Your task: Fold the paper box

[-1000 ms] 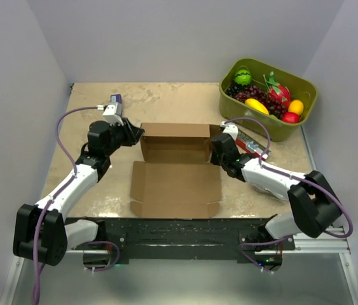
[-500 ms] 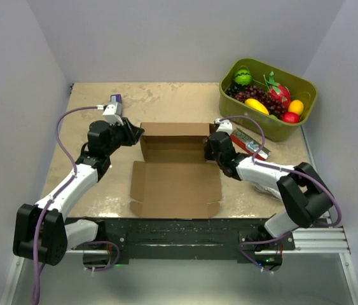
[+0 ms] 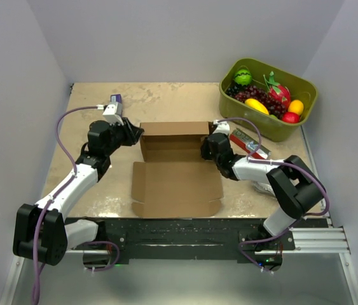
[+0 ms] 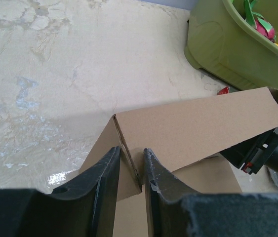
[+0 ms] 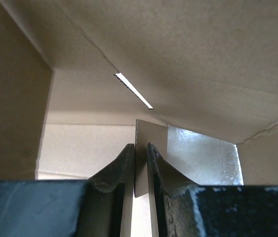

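The paper box (image 3: 175, 184) lies mid-table as brown cardboard, with its near panel flat and its back wall (image 3: 173, 129) standing up. My left gripper (image 3: 137, 135) is at the box's far left corner. In the left wrist view its fingers (image 4: 108, 170) straddle the corner edge (image 4: 127, 153) where the side flap meets the back wall, shut on the cardboard. My right gripper (image 3: 205, 145) is at the box's right end. The right wrist view looks into the box, and there the gripper (image 5: 139, 146) pinches a thin upright flap (image 5: 148, 131) edge-on.
An olive-green bin (image 3: 293, 128) of toy fruit stands at the back right, also seen as the green bin (image 4: 237, 54) from the left wrist. A red and silver packet (image 3: 250, 143) lies just right of the box. The black rail (image 3: 179, 232) runs along the near edge.
My right gripper has moved left toward the box's inside, taking the right side flap with it, and its jaws closed slightly. The left arm has not moved.
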You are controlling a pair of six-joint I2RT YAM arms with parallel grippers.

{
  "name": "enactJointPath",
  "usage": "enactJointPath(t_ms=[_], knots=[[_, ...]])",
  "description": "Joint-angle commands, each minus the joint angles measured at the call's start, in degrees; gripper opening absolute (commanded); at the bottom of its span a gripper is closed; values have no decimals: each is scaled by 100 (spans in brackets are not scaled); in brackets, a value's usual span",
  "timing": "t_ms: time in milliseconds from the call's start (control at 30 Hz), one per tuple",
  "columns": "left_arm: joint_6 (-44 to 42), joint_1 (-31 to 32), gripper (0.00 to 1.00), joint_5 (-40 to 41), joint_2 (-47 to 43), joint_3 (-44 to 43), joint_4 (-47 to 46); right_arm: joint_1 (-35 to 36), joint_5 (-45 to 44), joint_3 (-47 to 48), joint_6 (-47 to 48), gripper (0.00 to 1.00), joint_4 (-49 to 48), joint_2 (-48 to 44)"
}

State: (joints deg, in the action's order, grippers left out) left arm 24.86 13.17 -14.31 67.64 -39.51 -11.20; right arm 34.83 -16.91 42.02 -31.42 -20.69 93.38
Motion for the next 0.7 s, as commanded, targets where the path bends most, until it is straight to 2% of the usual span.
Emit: enactJointPath(t_ms=[0, 167, 333, 433, 500, 667], knots=[[-298, 54, 30, -11, 276, 224, 1357, 50, 425, -159, -224, 18, 21, 180], [-307, 72, 30, 7, 285, 224, 1366, 129, 504, -203, -303, 17, -58, 233], [-315, 81, 30, 7, 303, 224, 1358, 156, 671, -413, -453, 24, -269, 84], [-324, 89, 30, 15, 294, 215, 1375, 165, 689, -501, -584, 32, -243, -109], [-324, 98, 30, 24, 294, 207, 1393, 156, 470, -493, -637, 40, 2, -381], [-333, 107, 30, 42, 268, 198, 1401, 147, -259, -484, -638, 50, 802, -1014]])
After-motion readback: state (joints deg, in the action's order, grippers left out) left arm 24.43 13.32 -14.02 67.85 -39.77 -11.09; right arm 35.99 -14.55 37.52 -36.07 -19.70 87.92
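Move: My right fingers are nearly shut around the box's small corner flap, roughly 1 cm ahead of them at the same height. From there the raised far panel's middle is about 5 cm ahead, 10 cm left and 5 cm up, while the red packet lies some 15 cm right and 2 cm farther out, 4 cm lower. From my left hand, around the far left corner, that flap is about 21 cm right, 2 cm back and 10 cm down. I open my right fingers from nearly shut to about half open to free the corner flap. As they open I ease about 1 cm left, then draw back nearly 3 cm, away from the far panel, the wrist barely turning. My left hand stays put, its fingers still straddling the box's far left corner. ##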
